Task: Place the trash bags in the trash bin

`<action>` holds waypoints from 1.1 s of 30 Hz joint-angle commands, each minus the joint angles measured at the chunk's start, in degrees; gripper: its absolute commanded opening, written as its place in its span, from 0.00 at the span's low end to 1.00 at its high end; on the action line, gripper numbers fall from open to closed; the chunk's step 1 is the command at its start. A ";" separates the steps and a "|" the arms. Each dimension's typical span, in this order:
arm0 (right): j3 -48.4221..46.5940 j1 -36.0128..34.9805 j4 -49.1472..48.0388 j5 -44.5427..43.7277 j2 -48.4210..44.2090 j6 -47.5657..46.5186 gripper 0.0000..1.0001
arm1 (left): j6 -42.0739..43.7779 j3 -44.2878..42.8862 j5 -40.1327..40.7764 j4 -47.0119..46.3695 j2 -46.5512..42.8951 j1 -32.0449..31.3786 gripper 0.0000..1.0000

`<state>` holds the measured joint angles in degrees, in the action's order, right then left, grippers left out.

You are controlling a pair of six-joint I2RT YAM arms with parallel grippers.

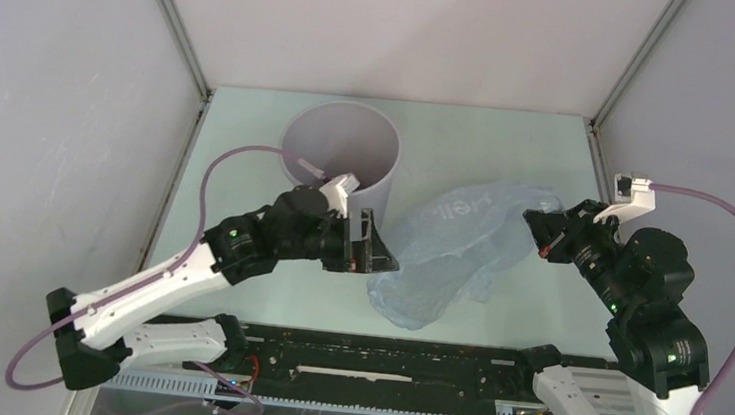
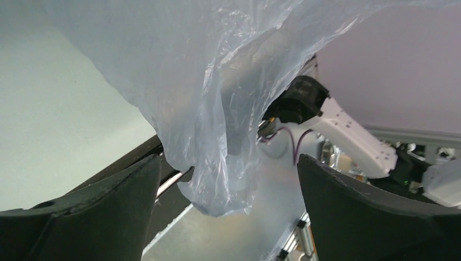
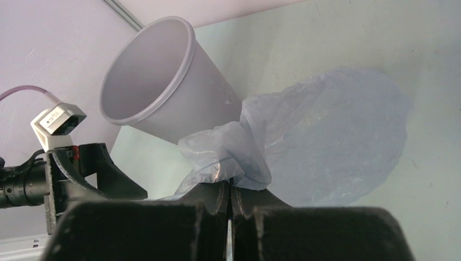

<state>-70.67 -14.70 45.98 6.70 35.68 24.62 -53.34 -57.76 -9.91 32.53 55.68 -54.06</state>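
Note:
The grey round trash bin (image 1: 341, 145) stands upright at the back centre; it also shows in the right wrist view (image 3: 157, 81). The pale blue-grey trash bag (image 1: 460, 246) is lifted at its right end and droops down to the table, right of the bin. My right gripper (image 1: 540, 233) is shut on the bag's edge (image 3: 239, 163), with plastic bunched above the closed jaws (image 3: 230, 191). My left gripper (image 1: 377, 247) is open beside the bag's left end; a hanging fold of the bag (image 2: 217, 136) sits between its spread fingers (image 2: 108, 201) without being pinched.
White enclosure walls with metal corner posts (image 1: 174, 25) close in the pale green table (image 1: 250, 127). A black rail (image 1: 379, 369) runs along the near edge between the arm bases. The left arm's body (image 3: 70, 174) shows in the right wrist view.

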 commanded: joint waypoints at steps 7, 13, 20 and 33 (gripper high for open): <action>-0.96 0.20 0.00 0.16 -0.23 0.96 0.00 | 9.92 -11.54 1.20 13.57 13.37 -4.28 0.88; -0.96 0.26 0.11 -0.19 -0.52 1.04 0.00 | 10.35 -11.03 -0.53 13.12 14.63 -4.41 0.69; -0.96 0.24 -1.15 0.16 -1.30 1.22 0.00 | 14.29 -19.48 -0.28 14.45 17.82 -4.38 0.18; -6.88 0.28 -11.70 0.83 -4.42 3.12 0.00 | 27.38 -64.29 5.11 9.12 30.95 -4.21 0.00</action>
<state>-73.36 -14.63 43.55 6.76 32.34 25.69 -32.29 -109.38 -6.33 44.66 82.46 -58.22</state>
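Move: From the left hand, the trash bag's loose end hangs just past the open fingers, some 4 cm to the right, 1 cm back and 8 cm below. The trash bin's middle stands about 19 cm ahead of that hand, 8 cm to its left and 13 cm down. The right hand already pinches the bag's other end; from there the loose end is roughly 22 cm to the left, 8 cm back and 19 cm lower. Downward first: the left hand sinks about 6 cm onto the bag's loose end, fingers dipping some 20 degrees, and shuts on the film. Still closing, it then turns upward and climbs fast, about 23 cm, also going forward and right while the fingers swing up again. The right hand keeps its pinch and late on rises about 4 cm, easing back slightly. ##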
